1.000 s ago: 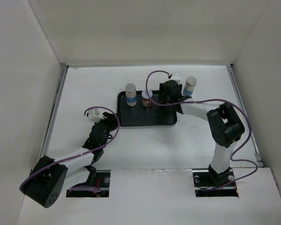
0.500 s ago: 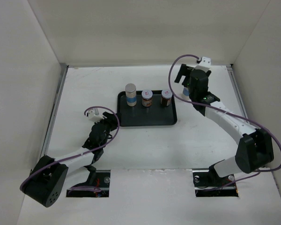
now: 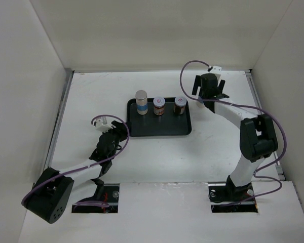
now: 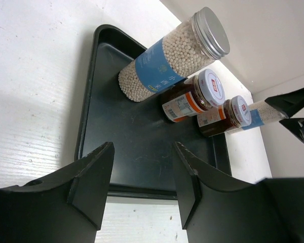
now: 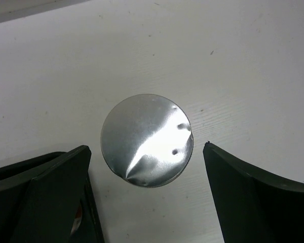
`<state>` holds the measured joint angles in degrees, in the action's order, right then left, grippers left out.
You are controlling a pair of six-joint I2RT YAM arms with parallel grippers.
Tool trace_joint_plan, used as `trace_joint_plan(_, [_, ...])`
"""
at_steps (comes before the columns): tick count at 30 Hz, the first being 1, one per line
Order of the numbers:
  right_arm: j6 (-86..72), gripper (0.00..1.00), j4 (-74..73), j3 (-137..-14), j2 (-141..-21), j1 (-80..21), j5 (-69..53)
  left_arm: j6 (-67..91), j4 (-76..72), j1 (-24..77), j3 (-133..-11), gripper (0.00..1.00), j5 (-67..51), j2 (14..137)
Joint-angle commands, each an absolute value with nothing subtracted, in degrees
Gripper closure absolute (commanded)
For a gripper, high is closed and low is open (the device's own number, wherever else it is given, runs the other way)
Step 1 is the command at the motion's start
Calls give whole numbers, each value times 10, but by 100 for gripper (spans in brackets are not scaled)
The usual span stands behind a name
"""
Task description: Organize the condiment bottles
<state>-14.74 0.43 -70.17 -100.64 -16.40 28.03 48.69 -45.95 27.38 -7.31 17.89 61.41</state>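
Observation:
A black tray (image 3: 162, 126) carries one tall whitish condiment bottle (image 3: 141, 101) with a blue band and two brown jars (image 3: 159, 106) (image 3: 180, 105) in a row. In the left wrist view the tall bottle (image 4: 172, 55) and both jars (image 4: 192, 96) (image 4: 225, 116) stand along the far side of the tray (image 4: 137, 136). Right of the tray stands a second whitish bottle (image 4: 266, 114). Its silver cap (image 5: 147, 136) lies straight below my right gripper (image 5: 146, 149), which is open wide with a finger on each side, apart from it. My left gripper (image 4: 143, 152) is open and empty at the tray's near left corner (image 3: 114, 132).
White walls close the table in at the back and on both sides. The right arm (image 3: 253, 136) arches over the table right of the tray, and its purple cable (image 3: 185, 76) loops behind the tray.
The right gripper left the second brown jar standing on the tray, swung right and back, and now hangs wide open over the whitish bottle outside the tray. The left arm stayed put.

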Motion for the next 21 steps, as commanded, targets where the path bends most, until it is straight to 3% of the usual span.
trace_joint_plan(1, [-143, 0, 34, -744, -1012, -155, 280, 490, -496, 272, -73, 53, 178, 616])
trace_joint_plan(5, [-138, 14, 83, -734, -1022, -152, 283, 494, -496, 270, -74, 52, 175, 625])
trace_joint_plan(11, [-141, 44, 92, -717, -1003, -146, 282, 493, -497, 268, -74, 52, 175, 629])
trace_joint_plan(21, [-130, 47, 95, -568, -730, -209, 316, 493, -497, 268, -74, 51, 183, 629])
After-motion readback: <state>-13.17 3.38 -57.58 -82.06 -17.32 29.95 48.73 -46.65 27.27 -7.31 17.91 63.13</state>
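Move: The silver-lidded bead bottle stands between the right hand's wide-open fingers, its middle about 2 cm ahead, 1 cm right and roughly 3 cm lower. Of its neighbours on the tray, the nearest jar is some 12 cm left and 3 cm back from the right hand, the middle jar about 24 cm left and 3 cm back, both roughly 7 cm lower. From the left hand the bead bottle is about 18 cm ahead and 42 cm right, near its height. The bead bottle is taken near its lid: the right hand eases about 2 cm forward onto it while the fingers close from wide open to about two-thirds, pinching its sides. Keeping that grip, the hand then draws back some 7 cm towards its base and rises about 5 cm, slowly at first and then quickly, the fingers tipping up slightly. ##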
